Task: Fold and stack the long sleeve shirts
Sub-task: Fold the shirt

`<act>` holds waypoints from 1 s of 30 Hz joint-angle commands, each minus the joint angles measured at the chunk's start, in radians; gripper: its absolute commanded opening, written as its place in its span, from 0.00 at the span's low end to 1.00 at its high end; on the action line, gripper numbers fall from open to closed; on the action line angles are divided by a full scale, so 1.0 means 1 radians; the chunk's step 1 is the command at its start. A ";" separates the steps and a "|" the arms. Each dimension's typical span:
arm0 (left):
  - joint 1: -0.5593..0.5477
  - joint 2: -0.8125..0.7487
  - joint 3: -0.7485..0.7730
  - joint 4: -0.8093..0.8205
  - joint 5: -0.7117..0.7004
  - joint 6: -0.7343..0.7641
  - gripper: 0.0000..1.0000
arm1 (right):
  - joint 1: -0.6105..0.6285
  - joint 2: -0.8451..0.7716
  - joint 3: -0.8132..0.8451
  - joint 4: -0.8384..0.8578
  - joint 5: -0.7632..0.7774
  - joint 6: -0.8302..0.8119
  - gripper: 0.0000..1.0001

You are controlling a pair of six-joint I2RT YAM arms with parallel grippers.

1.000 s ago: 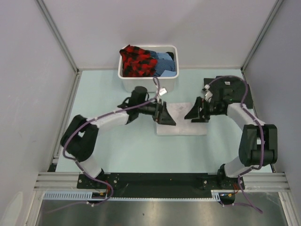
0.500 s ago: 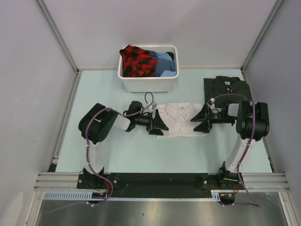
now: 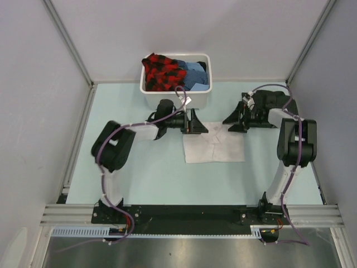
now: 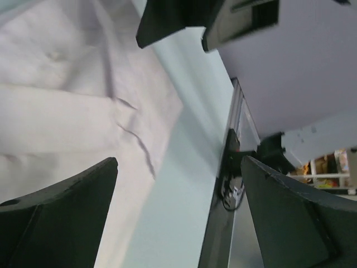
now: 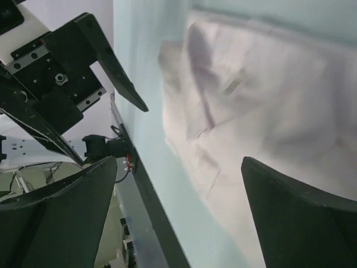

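A white long sleeve shirt (image 3: 213, 149) lies folded in a rough square at the middle of the table. My left gripper (image 3: 196, 123) hovers at its far left corner, open and holding nothing. Opposite it, my right gripper (image 3: 233, 120) stands open and empty at the far right corner. The left wrist view shows the white cloth (image 4: 67, 100) below the spread left gripper (image 4: 178, 212). In the right wrist view the cloth (image 5: 268, 111) lies beyond the spread right gripper (image 5: 178, 212). The dark shirt (image 3: 294, 109) at the back right is mostly hidden under the right arm.
A white plastic tub (image 3: 175, 100) stands at the back centre, just behind the left gripper, filled with red-black plaid and blue clothes. Grey walls with metal rails enclose the table on three sides. The arm bases sit on the black bar at the near edge.
Both grippers have moved from the white shirt's sides to its far corners, still open. The shirt's outline has barely shifted, and its collar still shows faintly.
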State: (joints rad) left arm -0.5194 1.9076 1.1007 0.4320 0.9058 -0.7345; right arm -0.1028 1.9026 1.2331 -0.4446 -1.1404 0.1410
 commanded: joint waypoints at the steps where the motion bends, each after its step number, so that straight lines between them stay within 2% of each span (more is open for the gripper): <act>1: 0.039 0.212 0.125 0.031 -0.137 -0.114 0.97 | -0.009 0.179 0.086 0.175 0.094 0.071 1.00; 3: 0.065 0.278 0.175 -0.016 -0.169 -0.099 0.94 | -0.023 0.258 0.123 0.150 0.117 0.045 1.00; 5: 0.082 0.271 0.177 -0.036 -0.160 -0.071 0.92 | -0.031 0.274 0.169 0.117 0.133 0.026 0.99; 8: 0.084 0.185 0.160 -0.119 -0.096 0.061 0.89 | -0.029 0.189 0.192 0.044 0.085 0.026 0.96; 9: 0.082 0.092 0.131 -0.152 -0.090 0.169 0.90 | -0.029 0.138 0.183 0.008 0.074 0.026 0.96; 11: 0.068 -0.014 0.102 -0.246 -0.085 0.280 0.92 | -0.040 -0.034 0.125 0.010 0.061 0.074 0.99; 12: 0.059 -0.101 0.099 -0.289 -0.099 0.419 0.92 | -0.067 -0.093 0.021 0.062 0.054 0.112 0.99; 14: -0.015 -0.159 0.131 -0.508 -0.215 0.641 0.92 | -0.110 -0.253 -0.088 0.112 0.068 0.230 1.00; 15: -0.058 -0.180 0.161 -0.566 -0.279 0.876 0.91 | -0.151 -0.295 -0.184 0.109 0.086 0.244 1.00; 16: -0.149 -0.202 0.166 -0.620 -0.426 0.968 0.91 | -0.173 -0.339 -0.219 0.092 0.137 0.246 0.99; 18: -0.235 -0.206 0.168 -0.628 -0.545 1.169 0.88 | -0.224 -0.430 -0.327 0.060 0.200 0.238 1.00; 19: -0.308 -0.188 0.171 -0.612 -0.600 1.217 0.87 | -0.238 -0.454 -0.361 0.052 0.220 0.238 1.00; 21: -0.372 -0.162 0.177 -0.557 -0.645 1.303 0.81 | -0.271 -0.494 -0.409 0.050 0.251 0.247 1.00; 24: -0.491 -0.079 0.209 -0.483 -0.696 1.376 0.70 | -0.305 -0.484 -0.455 0.040 0.310 0.255 1.00; 30: -0.616 0.135 0.367 -0.443 -0.785 1.451 0.65 | -0.391 -0.396 -0.460 0.035 0.331 0.289 1.00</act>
State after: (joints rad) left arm -1.0882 1.9522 1.3506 -0.0505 0.2371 0.5743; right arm -0.4442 1.4769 0.7662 -0.4141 -0.8471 0.3931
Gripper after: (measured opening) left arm 0.660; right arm 0.994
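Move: Below the left hand's level by about 9 cm, the right part of the folded white shirt's near edge lies some 12 cm back and 14 cm to its right. The shirt's collar end is about 4 cm ahead and 7 cm right of that hand; the dark folded shirt is about 10 cm ahead, 29 cm right. From the right hand, that near edge is some 12 cm back and practically in line sideways; the dark folded shirt is about 10 cm ahead, 15 cm right. Dipping forward and down over the shirt, then lifting, both hands part from there: the left sweeps back and right, sinking again to hover over the near edge, about 15 cm from its start, rolling some 80 degrees about its fingers and narrowing them by a third. The right, still wide open, clears out back and right past the shirt's side, turning about 35 degrees clockwise. ##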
